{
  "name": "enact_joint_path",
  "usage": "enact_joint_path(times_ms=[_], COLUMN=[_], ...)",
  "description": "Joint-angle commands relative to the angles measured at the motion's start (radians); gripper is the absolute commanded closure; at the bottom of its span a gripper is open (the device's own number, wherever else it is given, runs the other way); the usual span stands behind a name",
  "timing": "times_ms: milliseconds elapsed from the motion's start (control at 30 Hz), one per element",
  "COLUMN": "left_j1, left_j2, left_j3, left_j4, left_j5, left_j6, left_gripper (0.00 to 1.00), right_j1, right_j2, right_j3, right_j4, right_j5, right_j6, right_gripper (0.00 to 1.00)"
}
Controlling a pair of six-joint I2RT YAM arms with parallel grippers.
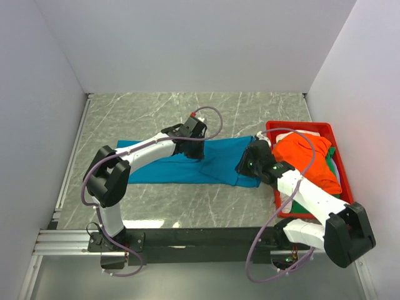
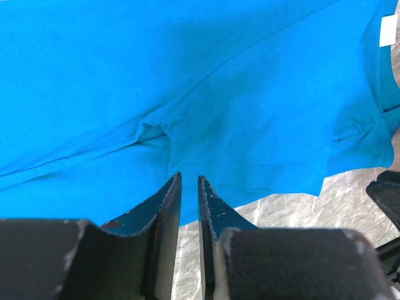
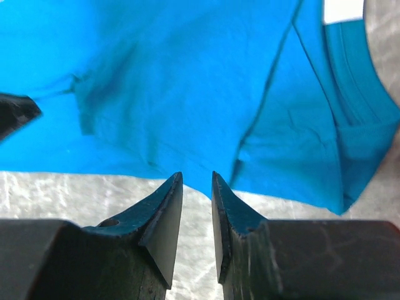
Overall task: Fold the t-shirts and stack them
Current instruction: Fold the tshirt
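Observation:
A teal-blue t-shirt (image 1: 219, 161) lies partly folded across the middle of the table. Its white neck label (image 2: 388, 30) shows at the right end, also seen as label (image 3: 342, 9) in the right wrist view. My left gripper (image 1: 190, 150) hovers over the shirt's middle. In its wrist view the left gripper (image 2: 189, 178) has a narrow gap with nothing in it, tips over the near hem of the cloth (image 2: 219, 81). My right gripper (image 1: 247, 165) sits at the shirt's right near edge. That right gripper (image 3: 197, 175) is open and empty, just short of the hem (image 3: 175, 81).
A red bin (image 1: 300, 125) stands at the right edge of the table, holding an orange shirt (image 1: 309, 156) heaped over a green one (image 1: 299, 201). White walls close in the table on three sides. Bare marble lies behind and in front of the teal shirt.

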Motion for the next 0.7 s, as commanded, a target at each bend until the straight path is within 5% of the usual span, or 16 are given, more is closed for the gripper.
enact_joint_path(times_ms=[0, 267, 667], left_j1=[0.033, 0.234, 0.338], left_j2=[-0.044, -0.102, -0.242], left_j3=[-0.006, -0.178, -0.474], left_j4=[0.012, 0.023, 0.057], left_j5=[0.014, 0.033, -0.038], left_j6=[-0.027, -0.090, -0.214], left_gripper=[0.78, 0.79, 0.81], right_j1=[0.005, -0.013, -0.030], right_j2=[0.051, 0.276, 0.629], right_j3=[0.098, 0.207, 0.450], right_j4=[0.027, 0.090, -0.009], right_j5=[0.036, 0.010, 0.083], right_j6=[0.009, 0.023, -0.040], right_gripper=[0.67, 0.48, 0.46])
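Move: The left hand is above the puckered fold in the middle of the t-shirt, which lies about 8 cm below and 2 cm ahead; the free edge it goes to lies some 15 cm left, 1 cm ahead. From the right hand, the crease it goes for is about 10 cm ahead, 3 cm left and 7 cm below. The white label is some 9 cm ahead and 6 cm right, the near right corner about 3 cm back and 9 cm right. No contact can be made out as both hands come down close to the t-shirt. The left sweeps some 16 cm left over the cloth and sinks about 7 cm towards the free edge of the upper layer, its wrist turning some 25 degrees counter-clockwise with the fingers nearly shut. The right first rises a little, then goes forward and down over the right part, opening its fingers wider towards the crease. ##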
